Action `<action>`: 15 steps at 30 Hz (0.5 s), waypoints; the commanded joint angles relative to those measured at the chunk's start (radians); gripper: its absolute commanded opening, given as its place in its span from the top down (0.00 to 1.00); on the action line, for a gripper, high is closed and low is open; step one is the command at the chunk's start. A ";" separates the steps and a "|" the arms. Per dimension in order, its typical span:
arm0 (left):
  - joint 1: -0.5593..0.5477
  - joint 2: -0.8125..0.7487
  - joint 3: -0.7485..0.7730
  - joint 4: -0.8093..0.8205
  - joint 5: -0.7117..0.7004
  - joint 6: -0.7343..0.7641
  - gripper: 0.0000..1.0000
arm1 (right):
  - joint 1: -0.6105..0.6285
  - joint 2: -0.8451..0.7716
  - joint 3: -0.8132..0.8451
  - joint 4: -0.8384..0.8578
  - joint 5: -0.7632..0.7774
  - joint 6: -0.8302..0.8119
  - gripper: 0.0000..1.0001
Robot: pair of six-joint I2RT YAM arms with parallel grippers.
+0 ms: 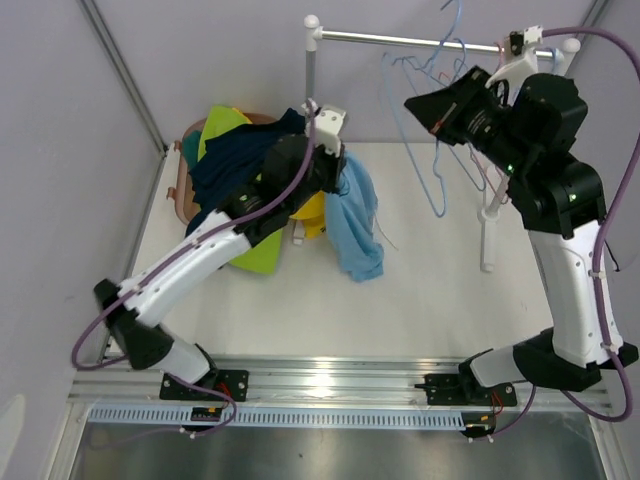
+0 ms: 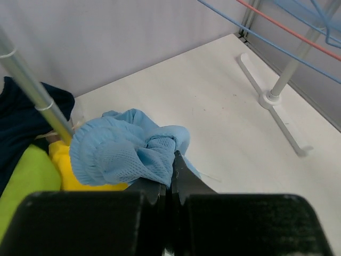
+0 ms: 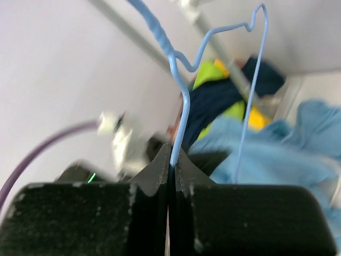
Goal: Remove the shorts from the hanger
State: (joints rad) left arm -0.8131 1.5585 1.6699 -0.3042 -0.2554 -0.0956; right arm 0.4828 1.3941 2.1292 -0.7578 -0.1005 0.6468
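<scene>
My left gripper point(image 1: 341, 172) is shut on the light blue shorts point(image 1: 358, 225), which hang from it with the lower end on the table. In the left wrist view the jaws point(image 2: 171, 160) pinch a bunched fold of them point(image 2: 122, 152). My right gripper point(image 1: 418, 108) is shut on the wire of a blue hanger point(image 1: 436, 205), held up below the rack bar; the right wrist view shows the wire point(image 3: 181, 117) between the fingertips point(image 3: 173, 157). Navy point(image 1: 235, 160), lime green point(image 1: 262, 252) and yellow point(image 1: 313, 215) shorts lie piled at the left. I cannot pick out the dark teal pair.
A white rack with a metal bar point(image 1: 420, 40) stands at the back, with a post point(image 1: 311, 75) and a right foot point(image 1: 488, 240) on the table. More wire hangers point(image 1: 455, 60) hang from the bar. A brown basket point(image 1: 183, 195) sits under the pile. Walls close both sides.
</scene>
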 commanded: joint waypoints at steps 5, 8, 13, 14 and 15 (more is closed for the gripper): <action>0.113 -0.264 0.144 -0.122 -0.160 0.141 1.00 | -0.168 0.193 0.188 0.012 -0.100 -0.038 1.00; 0.272 -0.139 0.365 -0.227 -0.105 0.145 1.00 | -0.206 0.270 0.230 0.023 -0.137 -0.029 1.00; 0.474 0.092 0.745 -0.309 0.026 0.103 1.00 | -0.223 0.316 0.222 0.058 -0.151 -0.021 1.00; 0.530 0.124 0.805 -0.294 0.047 0.091 1.00 | -0.227 0.327 0.221 0.060 -0.154 -0.022 1.00; 0.554 0.188 0.861 -0.282 0.070 0.064 1.00 | -0.227 0.333 0.222 0.064 -0.156 -0.022 1.00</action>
State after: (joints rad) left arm -0.3325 1.6314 2.4191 -0.5659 -0.2794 0.0002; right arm 0.2584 1.7493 2.3173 -0.7578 -0.2184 0.6285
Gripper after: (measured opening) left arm 0.019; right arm 0.044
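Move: The left hand holds the light-blue shorts; the pink basket for them lies roughly 18 cm ahead, 27 cm left and 32 cm below. The rack's left post stands some 14 cm ahead and 8 cm left, the yellow shorts at its foot about 9 cm ahead, 6 cm left and 35 cm down. From the right hand, gripping the emptied hanger, the bar is about 18 cm ahead, 2 cm right, roughly level; the spare hangers hang 18 cm ahead, 16 cm right, 8 cm lower. The light-blue shorts, already off their hanger, are swept left and up in the left hand's closed fingers, about 24 cm each way, bowing slightly back on the near side of the rack post, then forward, while the wrist turns counter-clockwise some 30 degrees and tips up. The right hand keeps its hanger and carries it forward about 14 cm towards the bar, sinking in the later part. ##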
